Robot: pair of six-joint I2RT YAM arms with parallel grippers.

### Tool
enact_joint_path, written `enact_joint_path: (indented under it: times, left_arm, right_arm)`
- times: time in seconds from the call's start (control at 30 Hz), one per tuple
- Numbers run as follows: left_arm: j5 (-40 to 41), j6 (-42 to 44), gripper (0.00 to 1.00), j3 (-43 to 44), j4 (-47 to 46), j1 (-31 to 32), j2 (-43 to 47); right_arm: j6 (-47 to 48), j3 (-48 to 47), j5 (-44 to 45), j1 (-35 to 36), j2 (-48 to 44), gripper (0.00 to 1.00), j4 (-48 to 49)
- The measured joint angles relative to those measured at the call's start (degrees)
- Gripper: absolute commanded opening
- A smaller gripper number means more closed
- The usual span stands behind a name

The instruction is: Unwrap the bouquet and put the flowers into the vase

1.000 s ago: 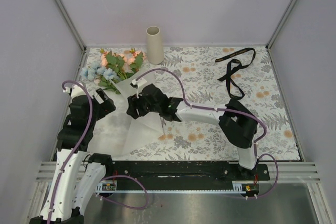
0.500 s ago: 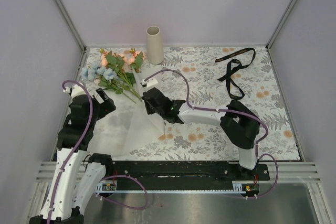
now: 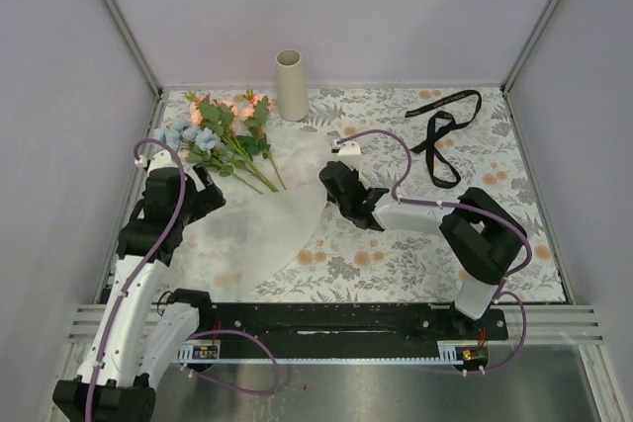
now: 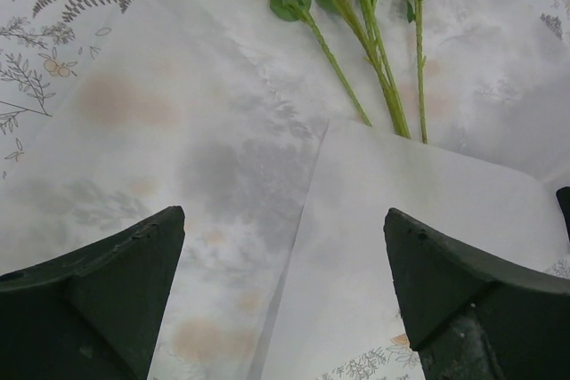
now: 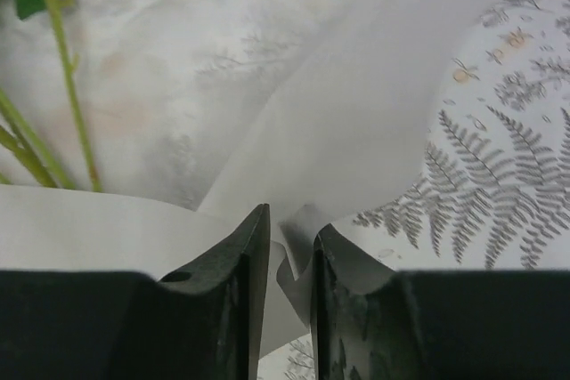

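Observation:
The bouquet lies undone. Its flowers, peach and pale blue with green leaves, rest at the far left. Their green stems lie bare on the spread white paper. The beige vase stands upright at the back, apart from them. My left gripper hovers wide open over the paper, nothing between its fingers. My right gripper sits at the paper's right edge. Its jaws stand a narrow gap apart, with a fold of paper loose between them.
The black ribbon lies loose at the back right on the floral mat. Grey walls close in the left, back and right sides. The metal rail with the arm bases runs along the near edge.
My right gripper pulled the paper's edge to the right, spreading it flat and baring the stems. Its jaws closed, then parted a little. The left arm shifted slightly toward the flowers.

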State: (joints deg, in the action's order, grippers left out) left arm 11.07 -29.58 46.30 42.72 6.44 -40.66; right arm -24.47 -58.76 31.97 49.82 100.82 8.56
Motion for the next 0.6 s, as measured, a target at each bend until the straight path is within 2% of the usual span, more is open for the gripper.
enact_joint_path:
  times: [0.13, 0.17, 0.4, 0.6]
  left_arm:
    - [-1.6, 0.0, 0.97, 0.0, -0.3, 0.0, -3.2]
    - [-1.9, 0.0, 0.97, 0.0, -0.4, 0.0, -3.9]
    - [-4.6, 0.0, 0.96, -0.1, -0.7, 0.0, -6.0]
    - [-13.5, -1.7, 0.95, -2.1, -4.4, 0.0, -10.1]
  right_arm:
    - [-4.8, 4.0, 2.7, 0.1, -1.8, 0.54, -2.4]
    - [-6.2, 4.6, 3.3, 0.1, -2.4, 0.56, -3.2]
    - [-14.2, 6.4, 6.1, 0.1, -5.3, 0.65, -9.5]
    - [-16.8, 7.7, 7.1, -1.0, -6.4, 0.65, -13.6]
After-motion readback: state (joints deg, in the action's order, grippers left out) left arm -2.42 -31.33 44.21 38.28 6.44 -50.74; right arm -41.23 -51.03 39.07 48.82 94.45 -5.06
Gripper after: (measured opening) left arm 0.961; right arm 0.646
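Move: The left hand is empty, and the bouquet's bare stem ends lie about 16 cm ahead of it, 14 cm to its right and 18 cm below. The right hand has the wrapping paper's edge between its fingertips, right at the hand point. From this hand the stem ends are roughly 5 cm ahead, 15 cm left and 8 cm down, and the black ribbon lies some 19 cm ahead and 28 cm right, on the table. The right hand opens its fingers from nearly shut to about two-thirds and lets go of the wrapping paper's edge as it draws some 7 cm to the right, with a smaller move back and down, turning about 15 degrees clockwise and tipping a little down. Meanwhile the left hand, fingers still wide open and touching nothing, first sinks and then swings right over the paper towards the stem ends, about 4 cm each way, its fingers tipping down and turning clockwise by roughly 10 degrees. ##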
